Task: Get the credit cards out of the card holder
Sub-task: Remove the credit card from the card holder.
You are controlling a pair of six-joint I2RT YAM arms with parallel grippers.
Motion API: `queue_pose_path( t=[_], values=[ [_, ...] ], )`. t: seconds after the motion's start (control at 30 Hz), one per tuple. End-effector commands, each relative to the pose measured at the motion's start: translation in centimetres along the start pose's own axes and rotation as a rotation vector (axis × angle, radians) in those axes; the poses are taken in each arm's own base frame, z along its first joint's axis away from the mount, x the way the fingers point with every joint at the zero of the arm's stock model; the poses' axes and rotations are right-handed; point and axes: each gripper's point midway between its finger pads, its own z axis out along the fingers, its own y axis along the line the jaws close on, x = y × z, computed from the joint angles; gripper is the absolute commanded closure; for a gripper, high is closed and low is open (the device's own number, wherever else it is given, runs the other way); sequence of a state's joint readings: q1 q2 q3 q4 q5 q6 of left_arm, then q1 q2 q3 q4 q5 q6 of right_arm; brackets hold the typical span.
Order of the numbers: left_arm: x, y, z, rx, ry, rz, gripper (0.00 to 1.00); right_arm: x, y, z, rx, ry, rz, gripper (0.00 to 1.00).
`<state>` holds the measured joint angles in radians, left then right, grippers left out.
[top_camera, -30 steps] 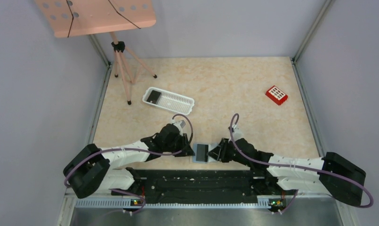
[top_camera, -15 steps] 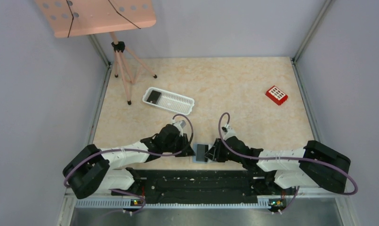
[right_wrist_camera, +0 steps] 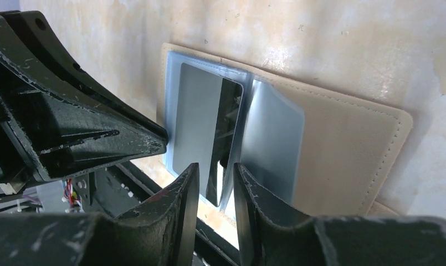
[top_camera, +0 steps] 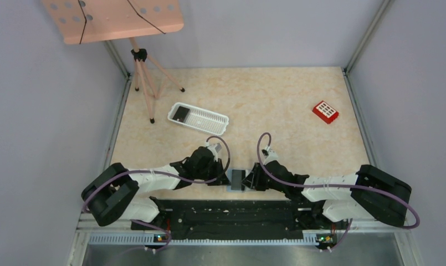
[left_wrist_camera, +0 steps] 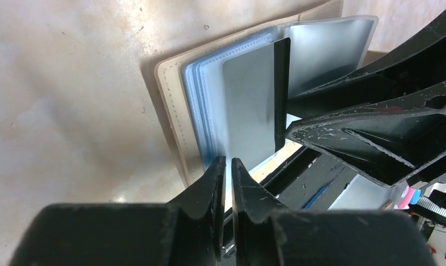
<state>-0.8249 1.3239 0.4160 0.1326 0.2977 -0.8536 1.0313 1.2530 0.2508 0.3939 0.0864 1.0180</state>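
The card holder [top_camera: 238, 179] lies open at the table's near edge, with a beige cover [left_wrist_camera: 170, 111] and pale blue clear sleeves fanned up. A grey card with a dark stripe [left_wrist_camera: 248, 105] [right_wrist_camera: 195, 127] stands in a sleeve. My left gripper [top_camera: 227, 178] comes in from the left. Its jaws [left_wrist_camera: 228, 162] are closed to a thin slit on the sleeves' lower edge. From the right, my right gripper [top_camera: 249, 180] [right_wrist_camera: 216, 169] stands open astride the striped card and one sleeve leaf. A gap shows on the card's left side.
A white slotted basket [top_camera: 199, 117] with a dark card [top_camera: 180, 113] at its left end sits mid-left. A red box [top_camera: 325, 111] lies far right. A tripod [top_camera: 145, 88] stands at the back left. The black mounting rail [top_camera: 231, 213] runs just in front of the holder.
The right arm's base swung left and its gripper edged closer to the holder. The left arm shifted right and its jaws narrowed onto the sleeves' edge.
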Motion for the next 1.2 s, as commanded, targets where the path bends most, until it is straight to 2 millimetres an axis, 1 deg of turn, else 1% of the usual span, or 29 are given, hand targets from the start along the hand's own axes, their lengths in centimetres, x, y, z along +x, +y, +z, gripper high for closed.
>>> queue_pose_path(
  t=[0.0,0.13,0.43,0.47,0.53,0.6,0.63,0.83,1.03,1.17],
  values=[
    [-0.4,-0.7,0.4,0.037,-0.019,0.024,0.86,-1.4,1.4,0.2,-0.018,-0.045,0.014,0.70],
    [-0.2,-0.3,0.3,0.031,-0.023,0.016,0.87,-1.1,1.3,0.3,-0.019,-0.037,0.020,0.69],
    [0.1,0.0,0.4,0.030,-0.023,0.002,0.87,-0.9,2.6,0.7,-0.093,-0.024,0.044,0.68],
    [0.0,0.0,0.4,0.034,-0.024,0.001,0.87,-0.9,2.7,0.7,-0.103,-0.025,0.049,0.70],
    [0.0,0.0,0.4,0.036,-0.025,-0.002,0.87,-0.9,2.6,0.5,-0.115,-0.030,0.057,0.78],
    [0.0,0.0,0.5,0.032,-0.029,-0.005,0.87,-1.0,2.0,0.3,-0.107,-0.038,0.063,0.97],
    [-0.1,0.1,0.5,0.025,-0.030,-0.007,0.87,-1.1,1.9,0.2,-0.111,-0.045,0.066,1.00],
    [-0.1,0.6,1.1,0.000,-0.010,0.002,0.87,-1.8,1.5,-1.1,-0.100,-0.069,0.033,1.00],
    [-0.1,0.6,1.3,-0.005,-0.009,0.002,0.87,-2.0,0.3,-2.4,-0.050,-0.077,0.009,1.00],
    [0.0,0.8,1.3,-0.016,-0.006,0.001,0.86,-2.2,0.1,-2.9,-0.065,-0.093,0.011,1.00]
  ],
)
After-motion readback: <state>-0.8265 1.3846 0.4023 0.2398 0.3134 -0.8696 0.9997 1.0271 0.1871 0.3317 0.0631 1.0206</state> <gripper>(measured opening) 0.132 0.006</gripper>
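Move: The sleeved dark credit card lies flat in the open card holder, its middle about 2 cm left of the right hand, level with it fore and aft and 1 cm below; its right edge is almost under those fingers. A clear sleeve flap lies some 3 cm right of this hand and 1 cm farther out; the white basket is about 24 cm ahead and 17 cm left. From the left hand, at the sleeves' outer edge, the card is about 3 cm right, level fore and aft and 1 cm lower. Right fingers pinch the card's sleeve-side edge, then pull up about 3 cm and right; left stays at the sleeves. ##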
